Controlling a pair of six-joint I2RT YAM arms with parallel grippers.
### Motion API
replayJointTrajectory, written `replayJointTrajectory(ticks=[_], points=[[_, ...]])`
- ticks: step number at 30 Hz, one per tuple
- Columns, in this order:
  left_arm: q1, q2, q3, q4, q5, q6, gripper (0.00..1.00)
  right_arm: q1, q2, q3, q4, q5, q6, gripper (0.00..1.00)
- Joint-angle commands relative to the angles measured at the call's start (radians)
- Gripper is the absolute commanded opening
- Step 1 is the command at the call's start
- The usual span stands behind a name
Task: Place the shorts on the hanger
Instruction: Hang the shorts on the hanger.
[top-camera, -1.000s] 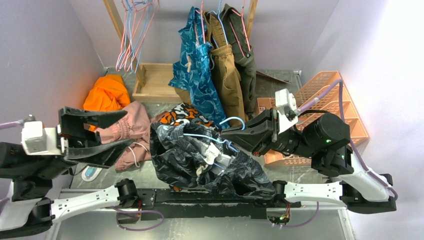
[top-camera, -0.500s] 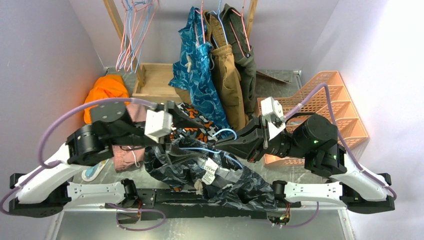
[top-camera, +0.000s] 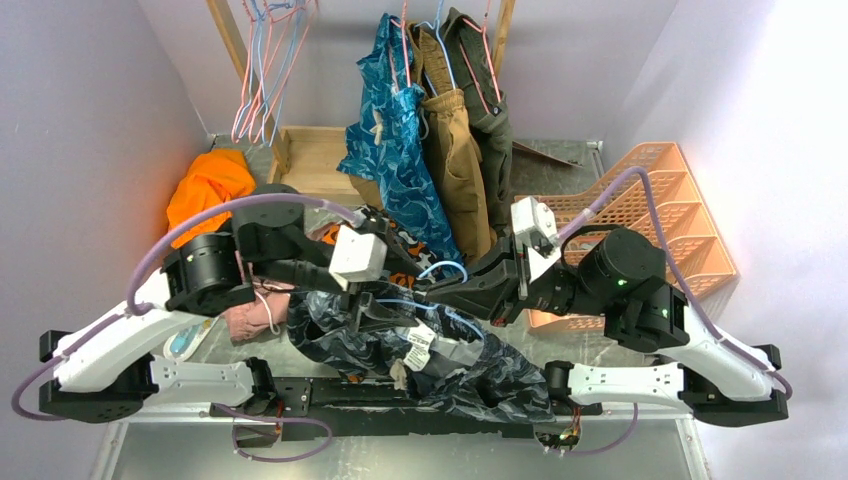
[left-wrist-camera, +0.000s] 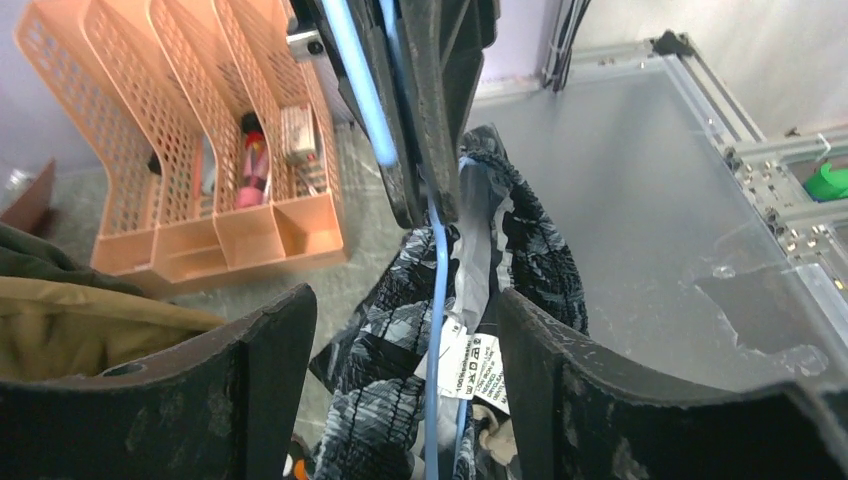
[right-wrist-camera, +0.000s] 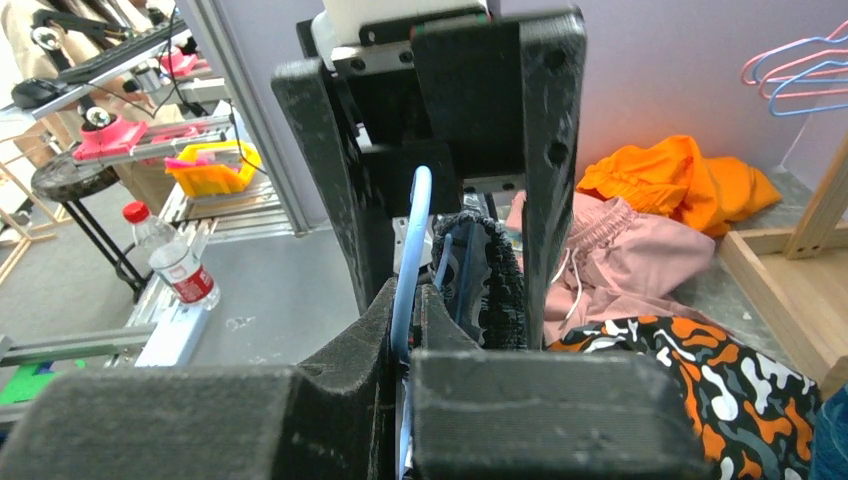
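The shorts (top-camera: 455, 350), dark with a grey leaf print, hang bunched over the near middle of the table. The light-blue hanger (top-camera: 446, 267) runs through their waist. My right gripper (top-camera: 432, 291) is shut on the hanger wire (right-wrist-camera: 415, 225) just below the hook. My left gripper (top-camera: 377, 316) stands open, one finger on each side of the waistband (left-wrist-camera: 375, 355) and the wire (left-wrist-camera: 434, 300), gripping neither. A white care label (left-wrist-camera: 478, 362) shows beside the wire. In the right wrist view the left gripper's fingers (right-wrist-camera: 548, 150) stand upright around the ruffled waistband (right-wrist-camera: 497, 280).
An orange mesh tray (top-camera: 665, 195) sits at the right and a wooden crate (top-camera: 310, 165) at the back. Pink shorts (top-camera: 250, 315), an orange garment (top-camera: 210, 185) and black-orange blotchy shorts (top-camera: 385, 232) lie to the left. Teal, tan and olive clothes (top-camera: 430, 130) hang behind.
My left arm has swung in from the far left, and its open jaws now straddle the shorts' waist and hanger. My right gripper has carried the hanger slightly leftward.
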Motion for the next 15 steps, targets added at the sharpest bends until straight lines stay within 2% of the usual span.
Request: replayJointTrajectory(ticks=[1, 3, 5, 7, 8, 9, 13, 15], points=[[0.002, 0.033, 0.027, -0.067, 0.032, 0.021, 0.7, 0.002, 0.008, 0.035, 0.025, -0.01, -0.017, 0.0], [0.003, 0.031, 0.013, -0.068, 0.027, 0.019, 0.68, 0.001, 0.014, 0.04, 0.024, -0.013, -0.021, 0.0], [0.002, 0.028, -0.003, -0.072, 0.021, 0.02, 0.57, 0.003, 0.021, 0.044, 0.022, -0.017, -0.02, 0.0], [0.002, 0.027, -0.01, -0.078, 0.02, 0.021, 0.33, 0.002, 0.026, 0.047, 0.022, -0.018, -0.02, 0.0], [0.002, 0.027, -0.013, -0.078, 0.012, 0.017, 0.17, 0.002, 0.03, 0.048, 0.022, -0.016, -0.017, 0.0], [0.002, 0.024, -0.016, -0.074, -0.002, 0.011, 0.08, 0.002, 0.032, 0.051, 0.02, -0.012, -0.012, 0.0], [0.002, -0.038, -0.06, -0.015, -0.065, -0.01, 0.07, 0.002, 0.048, 0.085, -0.024, 0.025, 0.022, 0.0], [0.002, -0.089, -0.102, 0.04, -0.104, -0.021, 0.07, 0.001, 0.055, 0.104, -0.062, 0.036, 0.03, 0.2]])
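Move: The left gripper hangs open over the hanger's blue bar: the spot to grip is some 3 cm below it and 1 cm to its right. The hook stands about 4 cm to its right and 4 cm higher, level fore and aft; the dark shorts' middle is some 5 cm back, 2 cm right and 12 cm below. From the right fingers, still shut on the hanger, that bar spot lies about 3 cm left and 2 cm below. Lower the open left gripper about 3 cm so the hanger's bar sits between its pads, just beside the right fingertips, then stop and close until it pinches the bar. Meanwhile keep the right fingers on the hanger and ease them some 1.5 cm left, towards the left gripper, drifting slightly forward and down. ##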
